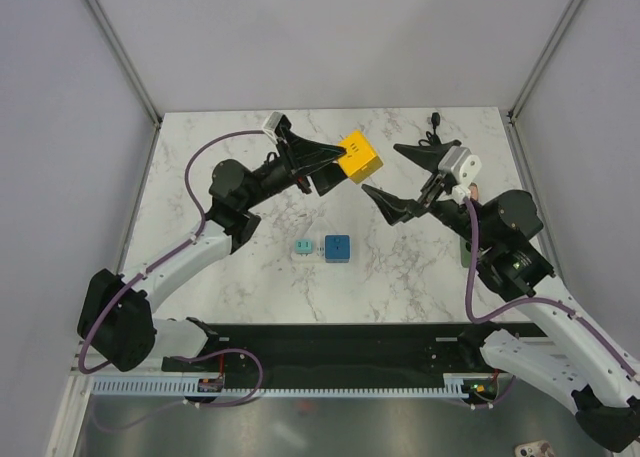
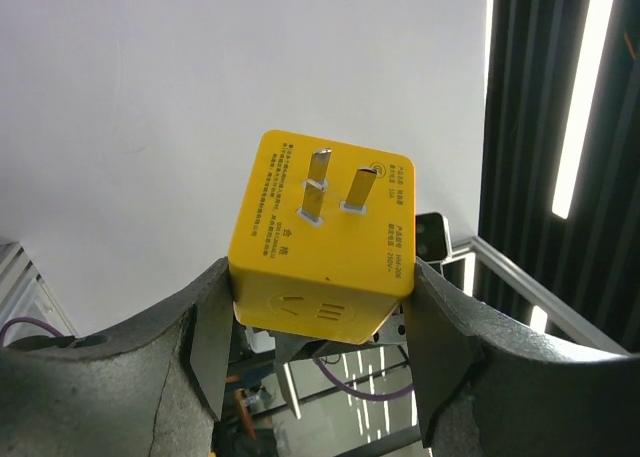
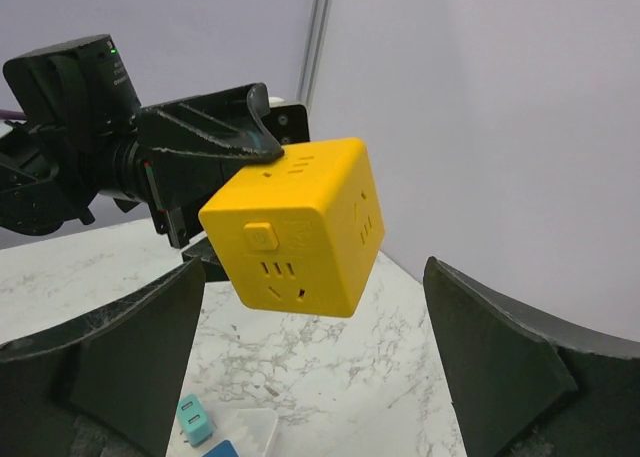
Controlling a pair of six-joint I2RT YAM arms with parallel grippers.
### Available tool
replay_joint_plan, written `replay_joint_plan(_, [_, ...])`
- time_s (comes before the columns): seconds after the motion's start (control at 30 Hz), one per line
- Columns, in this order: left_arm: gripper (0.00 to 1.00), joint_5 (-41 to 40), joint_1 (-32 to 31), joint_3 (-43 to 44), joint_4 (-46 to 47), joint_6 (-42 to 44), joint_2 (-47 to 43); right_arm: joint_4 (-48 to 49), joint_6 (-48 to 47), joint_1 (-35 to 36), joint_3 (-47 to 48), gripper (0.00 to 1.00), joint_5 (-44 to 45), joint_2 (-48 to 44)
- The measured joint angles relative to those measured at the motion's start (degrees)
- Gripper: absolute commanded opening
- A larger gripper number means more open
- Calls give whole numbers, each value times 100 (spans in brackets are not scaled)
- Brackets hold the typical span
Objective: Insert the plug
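Note:
My left gripper (image 1: 338,169) is shut on a yellow cube socket adapter (image 1: 358,157) and holds it raised above the far middle of the table. In the left wrist view the yellow cube (image 2: 322,235) shows three flat metal prongs on its face, clamped between the pads. My right gripper (image 1: 405,178) is open and empty, just right of the cube. In the right wrist view the cube (image 3: 298,225) hangs between and beyond my fingers, its socket holes and button facing me. A small teal plug (image 1: 301,248) and a blue plug (image 1: 337,248) lie on the table.
A clear plastic piece (image 3: 245,432) lies beside the teal plug (image 3: 193,420). A black cable (image 1: 433,127) lies at the far right of the marble table (image 1: 210,167). White walls enclose the back and sides.

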Motion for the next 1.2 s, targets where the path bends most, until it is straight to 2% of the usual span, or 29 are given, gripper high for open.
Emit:
replay_joint_plan(0.43, [2,-352,0,-195,-66,-234,-33,-258,-1056,656,560,97,376,730])
replay_joint_plan(0.6, [2,-367,4,-284,-70,-330,-52,-330,-1486,1073,560,93,970,857])
replay_joint_plan(0.8, [2,-466,9,-372,-149,-365,-173,-72,-1838,1202,557,69,1458,1091])
replay_joint_plan(0.9, [2,-599,33,-470,-164,-380,-245,42,-1904,1215,560,49,1574,1211])
replay_joint_plan(0.93, [2,-636,35,-498,-173,-387,-262,63,-1917,1220,560,36,1591,1246])
replay_joint_plan(1.0, [2,-713,42,-575,-179,-417,-308,79,-1926,1226,560,26,1609,1285])
replay_joint_plan(1.03, [3,-741,42,-601,-186,-422,-330,83,-1932,1237,560,16,1624,1300])
replay_joint_plan(1.1, [21,-769,42,-627,-201,-433,-358,92,-1956,1263,560,3,1661,1318])
replay_joint_plan(1.13, [42,-776,42,-627,-208,-431,-365,92,-1967,1263,557,0,1674,1320])
replay_joint_plan(1.2, [56,-774,42,-627,-229,-428,-365,83,-1982,1283,560,0,1725,1320])
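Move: The yellow plug, gripped in the left fingertips, hangs level with the open right hand, about 3 cm ahead and 5 cm to its left. From the left hand point, the plug's middle is some 2 cm to the right, 1 cm ahead and 1 cm higher. Below on the table, roughly 25 cm under the right hand, the blue block lies 8 cm left and 3 cm back, and the teal block 15 cm left and 3 cm back. The right hand reaches left and then forward to the yellow plug, about 6 cm in all, rising a touch before sinking about 2 cm net, and turns some 15 degrees, mainly with its left side dipping, as its wide-open fingers close late on two opposite sides of the plug and pinch it. The left hand keeps its grip throughout and eases down, forward and left by about 3 cm, turning slightly, so the right hand has to follow a plug that is drifting away. ##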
